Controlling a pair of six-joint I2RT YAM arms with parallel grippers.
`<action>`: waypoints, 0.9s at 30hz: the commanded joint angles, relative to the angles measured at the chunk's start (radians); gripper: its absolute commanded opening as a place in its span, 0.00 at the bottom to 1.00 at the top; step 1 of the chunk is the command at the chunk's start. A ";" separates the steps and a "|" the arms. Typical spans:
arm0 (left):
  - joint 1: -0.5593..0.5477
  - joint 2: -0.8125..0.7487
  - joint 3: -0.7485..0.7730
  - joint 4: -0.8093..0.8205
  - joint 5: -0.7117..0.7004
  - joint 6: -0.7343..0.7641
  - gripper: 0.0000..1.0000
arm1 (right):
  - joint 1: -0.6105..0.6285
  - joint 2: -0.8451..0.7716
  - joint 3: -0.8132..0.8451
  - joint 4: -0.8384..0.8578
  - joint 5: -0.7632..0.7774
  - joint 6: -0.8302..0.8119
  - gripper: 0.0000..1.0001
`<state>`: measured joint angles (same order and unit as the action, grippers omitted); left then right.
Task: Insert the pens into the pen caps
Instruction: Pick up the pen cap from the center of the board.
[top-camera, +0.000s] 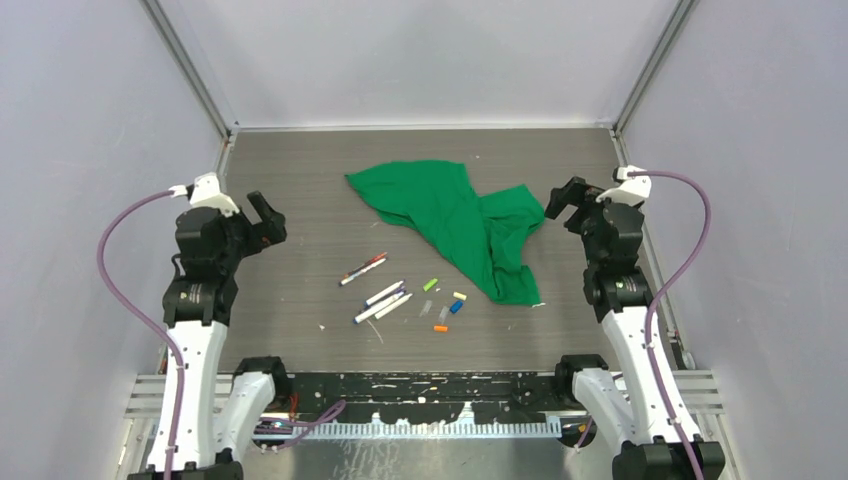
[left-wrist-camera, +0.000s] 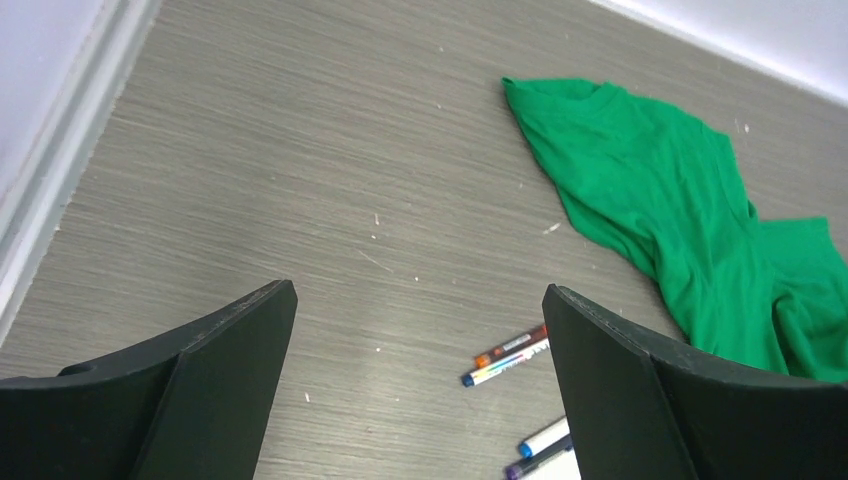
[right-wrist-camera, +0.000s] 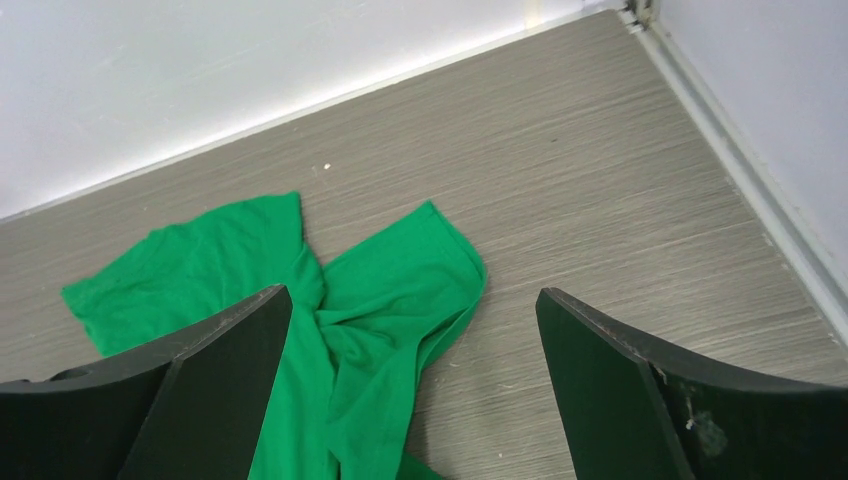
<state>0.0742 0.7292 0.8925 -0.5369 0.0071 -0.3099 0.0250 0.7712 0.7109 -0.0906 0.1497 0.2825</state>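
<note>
Several pens lie on the grey table: two close together, and a further four just nearer. The wrist view of the left arm catches the first pair and the ends of the others. Small pen caps are scattered to their right: green, yellow, blue, orange. My left gripper hangs open above the table, left of the pens, with nothing in it. On the far right my right gripper is also open and empty, by the cloth's edge.
A crumpled green cloth lies behind and to the right of the pens and caps. Walls close off the table at the back and both sides. The arm bases and a metal rail run along the near edge.
</note>
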 joint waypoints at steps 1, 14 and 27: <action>-0.044 0.077 0.038 -0.011 0.079 0.052 0.98 | 0.001 0.048 0.060 0.037 -0.140 -0.002 1.00; -0.349 0.294 0.079 -0.176 -0.038 0.067 0.98 | 0.355 0.319 0.119 -0.042 -0.380 -0.021 0.91; -0.350 0.175 0.029 -0.112 -0.075 0.053 0.98 | 0.745 0.389 -0.074 -0.068 -0.312 0.192 0.72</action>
<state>-0.2729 0.9878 0.9306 -0.7128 -0.0521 -0.2947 0.6624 1.1339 0.6529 -0.1658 -0.2470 0.3813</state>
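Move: The orange pen cap lies about 26 cm to the left of my right hand, 18 cm back and some 25 cm below it. Beside it are a clear cap about 3 cm farther out, the blue cap 5 cm farther out and 3 cm right, and the green cap 11 cm farther out and 2 cm left. From my left hand the white pens lie about 20 cm right, 6 cm back and 25 cm down, and the orange cap 35 cm right and 13 cm back. I swing my right hand about 25 cm left and down some 15 cm towards the loose caps, first edging forward, then drawing back about 10 cm; it turns counter-clockwise some 55 degrees and tips down as the fingers narrow to about three quarters open. My open left hand sinks and shifts about 8 cm right towards the pens, turning clockwise and tipping down. ##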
